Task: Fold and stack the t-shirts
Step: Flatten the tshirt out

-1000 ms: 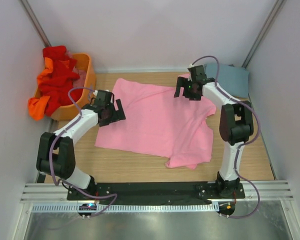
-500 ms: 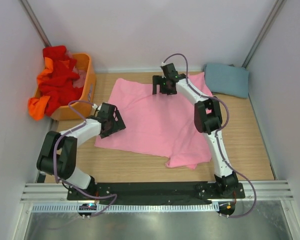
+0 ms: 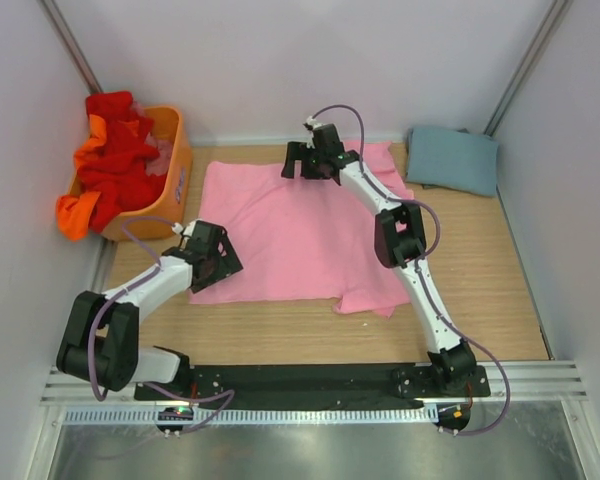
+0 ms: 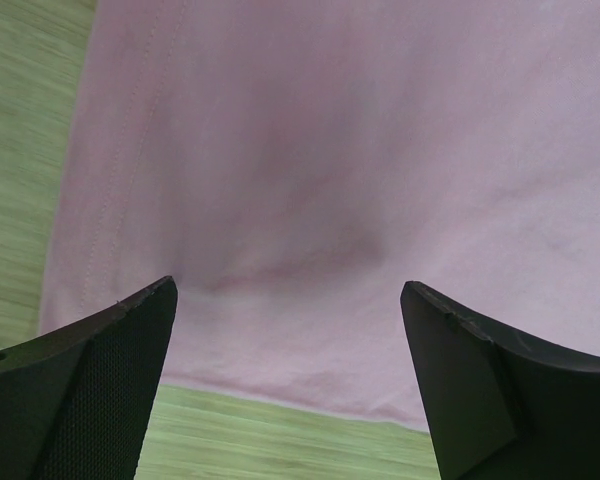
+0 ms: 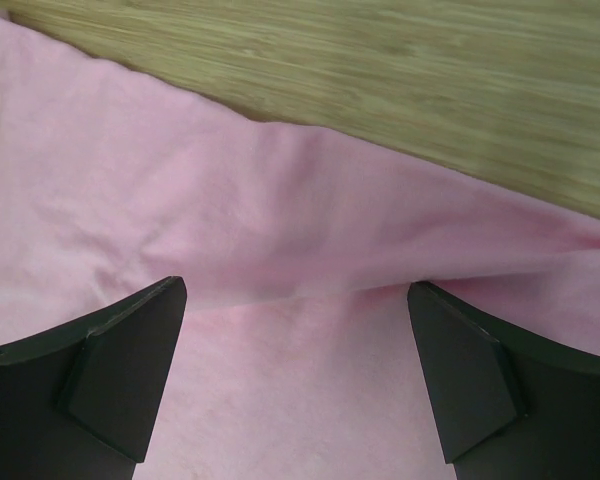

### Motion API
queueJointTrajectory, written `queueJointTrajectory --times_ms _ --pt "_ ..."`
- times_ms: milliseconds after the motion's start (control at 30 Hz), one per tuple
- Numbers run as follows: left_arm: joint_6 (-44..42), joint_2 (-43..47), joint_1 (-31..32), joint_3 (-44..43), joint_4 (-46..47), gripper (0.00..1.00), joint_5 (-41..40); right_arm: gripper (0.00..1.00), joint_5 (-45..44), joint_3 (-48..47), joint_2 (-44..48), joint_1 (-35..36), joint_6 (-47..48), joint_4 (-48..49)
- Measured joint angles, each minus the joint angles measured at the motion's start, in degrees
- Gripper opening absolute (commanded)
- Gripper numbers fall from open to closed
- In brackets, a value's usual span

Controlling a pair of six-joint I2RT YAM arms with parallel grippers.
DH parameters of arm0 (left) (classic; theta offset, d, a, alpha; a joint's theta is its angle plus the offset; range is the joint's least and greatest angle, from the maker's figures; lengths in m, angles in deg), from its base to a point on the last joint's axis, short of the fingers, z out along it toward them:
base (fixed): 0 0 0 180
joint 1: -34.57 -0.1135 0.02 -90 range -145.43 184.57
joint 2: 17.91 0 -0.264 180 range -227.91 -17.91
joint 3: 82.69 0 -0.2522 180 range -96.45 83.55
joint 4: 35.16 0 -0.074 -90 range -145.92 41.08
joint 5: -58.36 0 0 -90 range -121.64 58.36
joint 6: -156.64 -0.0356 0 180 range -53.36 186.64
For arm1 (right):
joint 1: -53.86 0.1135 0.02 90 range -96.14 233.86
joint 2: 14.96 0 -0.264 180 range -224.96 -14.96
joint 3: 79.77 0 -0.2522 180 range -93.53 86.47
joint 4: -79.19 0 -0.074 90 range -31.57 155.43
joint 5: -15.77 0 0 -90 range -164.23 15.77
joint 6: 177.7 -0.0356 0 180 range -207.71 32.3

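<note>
A light pink t-shirt (image 3: 300, 235) lies spread flat on the wooden table (image 3: 480, 260). My left gripper (image 3: 223, 262) hovers open over its near-left corner. In the left wrist view the left gripper (image 4: 288, 288) has pink t-shirt cloth (image 4: 330, 150) and its hem between wide jaws. My right gripper (image 3: 295, 168) is open above the shirt's far edge. In the right wrist view the right gripper (image 5: 295, 288) sits over a fold in the pink t-shirt (image 5: 280, 380). A folded grey-blue t-shirt (image 3: 452, 160) lies at the back right.
An orange plastic basket (image 3: 180, 150) stands at the back left, heaped with red t-shirts (image 3: 115, 150). An orange t-shirt (image 3: 75, 215) hangs over its near side. White walls close in on three sides. A black rail (image 3: 300, 380) runs along the near edge.
The right gripper swung left along the pink shirt's far edge, from its back-right corner to mid-back. The left gripper slid nearer, down to the near-left corner. The shirt shifted and lies squarer.
</note>
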Motion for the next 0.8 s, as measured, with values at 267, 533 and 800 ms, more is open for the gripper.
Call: queueJointTrajectory --times_ms 267,533,800 --pt "-2.7 0.7 0.9 -10.1 -6.0 0.94 -2.7 1.0 0.9 6.8 4.6 0.6 2.1 2.8" --pt "-9.7 9.0 4.2 -22.6 -14.8 0.97 -3.1 1.0 -18.7 28.3 39.8 1.0 1.7 -4.9" --pt "-13.6 23.3 4.2 -20.6 -20.5 0.97 -2.5 1.0 -39.2 67.7 89.5 6.5 -16.5 -17.4"
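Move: For the right hand, low over the far side of the pink shirt, the bunched near-right part lies about 37 cm back and 16 cm to its right, some 3 cm below; the shirt's far flap is about 18 cm right and 3 cm ahead, the grey folded stack roughly 40 cm right and level with it. From the left hand the shirt's near-left corner is about 6 cm back and 8 cm left, the orange bin some 22 cm ahead and 23 cm left. The open right hand hardly stirs at first, then comes up off the far side of the shirt and sweeps back about 28 cm and some 20 cm to the right, high over the cloth towards its bunched near-right part, turning about 35 degrees clockwise, sinking a little at the end. Meanwhile the open left hand lifts some 20 cm almost straight up from near the near-left corner, drifting briefly forward and back again, its fingers tipping up and outward. ##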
